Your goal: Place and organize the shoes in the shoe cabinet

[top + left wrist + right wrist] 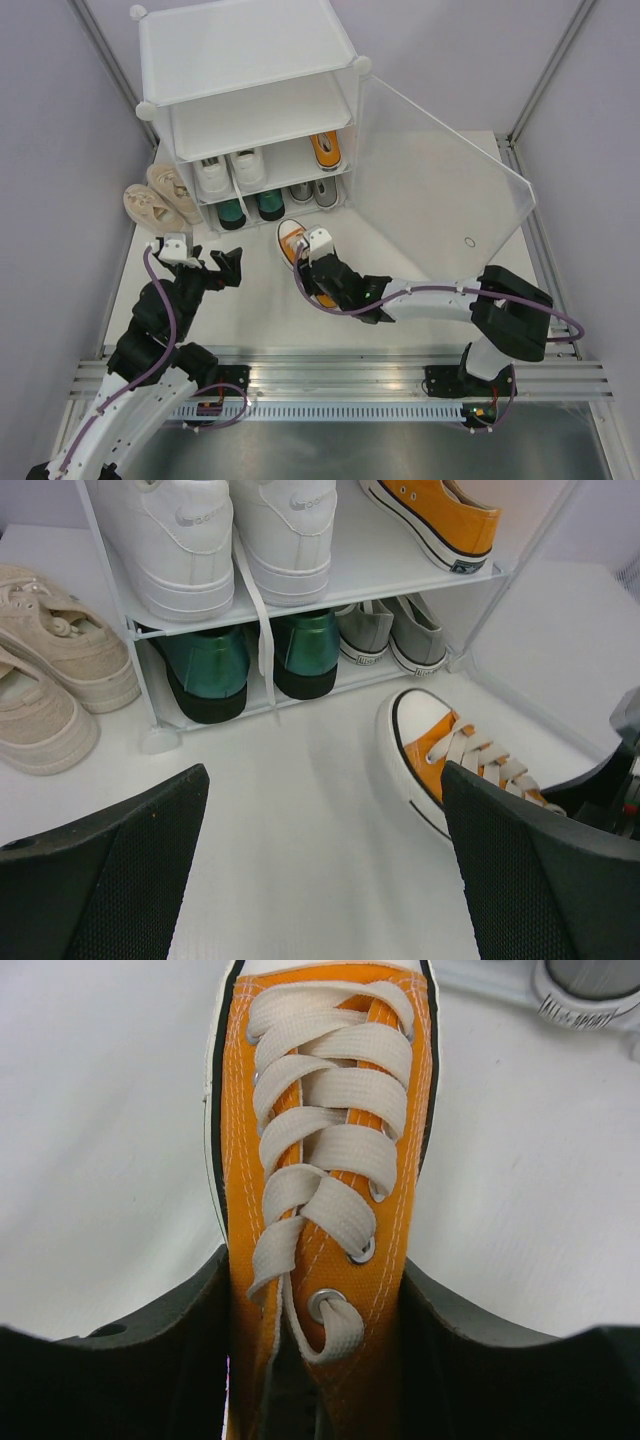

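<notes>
One orange shoe (pixel 335 1110) with cream laces is held just above the table in front of the shoe cabinet (pixel 250 45), toe toward it. My right gripper (pixel 315 1360) is shut on this shoe's rear half, a finger pressed on each side; from above the right gripper (pixel 314 268) covers the heel. The other orange shoe (pixel 326 150) stands on the middle shelf beside a white pair (pixel 230 172). A dark green pair (pixel 250 660) and a grey pair (pixel 390 635) fill the bottom tier. My left gripper (pixel 320 880) hangs open over bare table, left of the orange shoe (pixel 450 755).
A beige pair (pixel 160 198) lies on the table left of the cabinet, against the side wall. The clear door panel (pixel 430 190) stands swung open to the right. The cabinet's top shelf (pixel 260 120) holds nothing.
</notes>
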You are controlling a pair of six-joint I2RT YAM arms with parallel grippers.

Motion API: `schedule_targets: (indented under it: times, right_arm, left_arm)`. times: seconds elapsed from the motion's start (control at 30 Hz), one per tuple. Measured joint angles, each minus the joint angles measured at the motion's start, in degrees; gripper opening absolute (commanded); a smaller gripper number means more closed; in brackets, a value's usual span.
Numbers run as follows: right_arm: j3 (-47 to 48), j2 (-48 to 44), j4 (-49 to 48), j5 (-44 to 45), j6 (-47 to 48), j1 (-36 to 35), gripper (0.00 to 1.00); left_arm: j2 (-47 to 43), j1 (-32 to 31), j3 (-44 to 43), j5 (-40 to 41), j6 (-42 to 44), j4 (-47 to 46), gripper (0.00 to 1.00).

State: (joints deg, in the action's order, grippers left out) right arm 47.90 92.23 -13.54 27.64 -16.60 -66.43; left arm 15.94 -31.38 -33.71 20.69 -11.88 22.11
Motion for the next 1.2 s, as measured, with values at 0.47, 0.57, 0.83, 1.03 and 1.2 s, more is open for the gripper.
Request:
schedule_targets:
  times: [0.47, 0.57, 0.83, 1.03, 1.2]
  right_arm:
    - [28.8, 12.8, 5.3, 0.5, 4.9, 14.8, 0.01]
    - [34.6, 17.0, 6.5, 0.6, 6.2, 16.6, 0.01]
    - [46.6, 25.4, 8.8, 0.2, 7.9, 19.0, 0.01]
    - [52.6, 29.0, 8.8, 0.3, 8.6, 19.5, 0.03]
    - [54.2, 30.6, 8.6, 0.2, 8.7, 19.9, 0.24]
  left_arm:
    - [0.0, 0.0, 0.0, 0.0, 0.0, 0.0, 1.00]
    - [0.0, 0.0, 0.0, 0.0, 0.0, 0.0, 1.00]
    - [0.0, 0.0, 0.0, -0.1, 0.0, 0.0, 1.00]
    - [0.0, 0.0, 0.0, -0.1, 0.0, 0.0, 1.00]
    - [0.0, 0.0, 0.0, -0.1, 0.0, 0.0, 1.00]
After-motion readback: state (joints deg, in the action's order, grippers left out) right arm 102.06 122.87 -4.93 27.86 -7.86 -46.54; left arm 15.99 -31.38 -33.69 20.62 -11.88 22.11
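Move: Ahead of the right hand, which already holds the orange shoe clear of the table, the free slot on the second shelf from the bottom lies some 28 cm forward, 4 cm left and 8 cm up. The nearer white shoe stands about 9 cm left of the slot, the other orange shoe about 9 cm right of it and slightly deeper. The grey shoes sit a shelf lower, roughly 27 cm ahead, 2 cm right and 6 cm below the hand. From the left hand the slot is about 24 cm ahead, 22 cm right, 8 cm down. Carrying the gripped orange shoe toe first, the right hand sweeps forward some 25 cm and climbs about 10 cm, nearly all of the rise coming early. It slows as it feeds the toe into the slot between the white and orange shoes, easing slightly left, while the wrist turns clockwise some 15 degrees and tips its fingers up about 10. The fingers keep their hold. ##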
